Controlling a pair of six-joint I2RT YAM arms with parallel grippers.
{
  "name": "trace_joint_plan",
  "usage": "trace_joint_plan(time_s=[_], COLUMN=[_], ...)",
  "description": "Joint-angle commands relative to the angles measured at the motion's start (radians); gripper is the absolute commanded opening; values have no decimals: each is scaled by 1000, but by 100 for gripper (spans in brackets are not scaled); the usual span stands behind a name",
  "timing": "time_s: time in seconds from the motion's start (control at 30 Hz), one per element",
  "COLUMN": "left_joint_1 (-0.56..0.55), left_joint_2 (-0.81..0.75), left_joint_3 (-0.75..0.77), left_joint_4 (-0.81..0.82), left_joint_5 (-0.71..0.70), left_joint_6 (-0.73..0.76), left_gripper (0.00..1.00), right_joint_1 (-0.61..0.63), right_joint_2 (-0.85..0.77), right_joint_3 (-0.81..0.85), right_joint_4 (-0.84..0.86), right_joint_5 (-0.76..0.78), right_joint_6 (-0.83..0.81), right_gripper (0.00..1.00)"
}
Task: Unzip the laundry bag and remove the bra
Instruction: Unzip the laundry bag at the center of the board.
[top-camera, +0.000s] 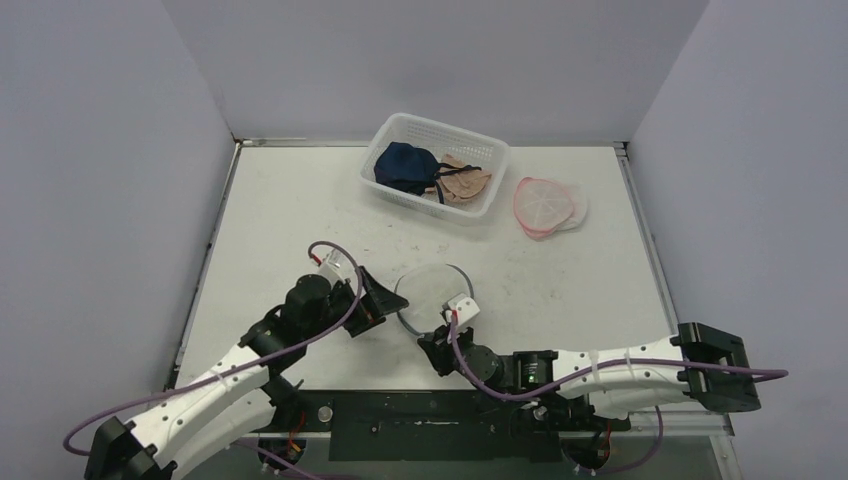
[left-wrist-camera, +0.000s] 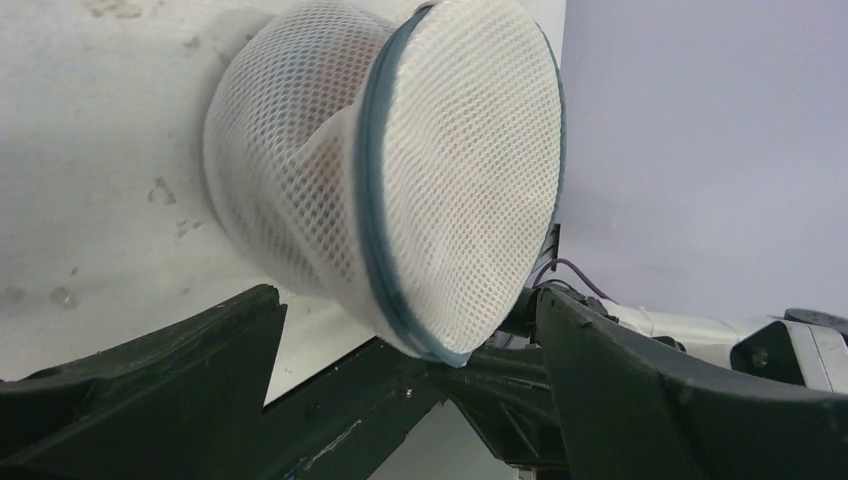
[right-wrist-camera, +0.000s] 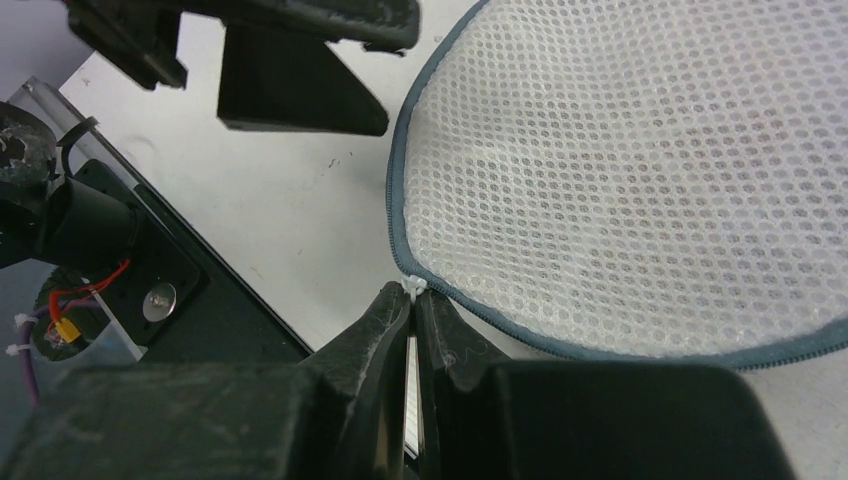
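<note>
The laundry bag (top-camera: 432, 288) is a round white mesh pouch with a blue-grey zipper rim, lying near the table's front middle. My right gripper (right-wrist-camera: 413, 300) is shut on its small white zipper pull (right-wrist-camera: 414, 286) at the bag's near edge; in the top view this gripper (top-camera: 432, 340) sits just in front of the bag. My left gripper (left-wrist-camera: 408, 298) stands wide open at the bag's left side (left-wrist-camera: 400, 180), its fingers (left-wrist-camera: 200, 370) apart from the mesh. The bra is hidden inside the bag; only a faint orange tint (left-wrist-camera: 322, 160) shows through the mesh.
A white basket (top-camera: 400, 128) at the back holds navy and beige garments. A flat pink-rimmed mesh pouch (top-camera: 545, 205) lies to its right. Grey walls close in the table on the left, back and right.
</note>
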Motion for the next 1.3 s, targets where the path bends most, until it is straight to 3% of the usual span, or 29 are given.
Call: trace_joint_plan(time_s=[0.0,0.1,0.23,0.37,0.5,0.6,0.83,1.0,1.27], left_joint_1=[-12,-35,-128,-273,-321,-325,-332,-331,-331], left_joint_2=[-182,-278,-309,-180,-40,-15,-59,-58,-59], left_joint_3=[-48,-91,-151,-126,-91,-103,-121,-126,-123], left_joint_4=[-189,-202,-75,28,87,167,158,142,125], left_joint_5=[-119,-152,-244,-374,-409,-427,-487,-502,-519], left_joint_6=[-107,-178,-304,-335,-356,-376,-394,-402,-384], left_gripper=[96,96,96,96,98,82,51,18,0], right_joint_1=[-20,-32,-36,-36,-35,-31,-25,-26,-20], right_joint_2=[33,60,100,126,138,132,100,96,42], right_joint_3=[57,65,76,77,80,75,43,39,38], right_joint_4=[82,101,117,123,120,114,108,111,32], right_joint_5=[-39,-60,-76,-85,-89,-84,-71,-70,-43], right_joint_6=[-15,-19,-28,-31,-33,-32,-15,-12,-13], right_gripper=[5,5,5,5,5,5,5,5,5])
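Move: The left gripper stands open; the stretch of blue zipper rim it is to pinch lies about 3 cm to its right, 1 cm back and 1 cm lower. The right gripper already holds the zipper pull, about 5 cm back and 5 cm right of the left hand, 2 cm lower. From the right gripper that stretch of rim is roughly 4 cm ahead, 2 cm left and 1 cm up, and the laundry bag's middle about 8 cm ahead, 3 cm right and 4 cm down. Swing the open left gripper back and a little left, then dip some 5 cm down and to the right to the rim; come up and forward about 2.5 cm as its fingers close, pinching the zipper rim just ahead of the pull, wrist turned about 15 degrees counter-clockwise. Keep the right gripper shut on the pull, easing it about 2 cm left and slightly down, then hold there. ##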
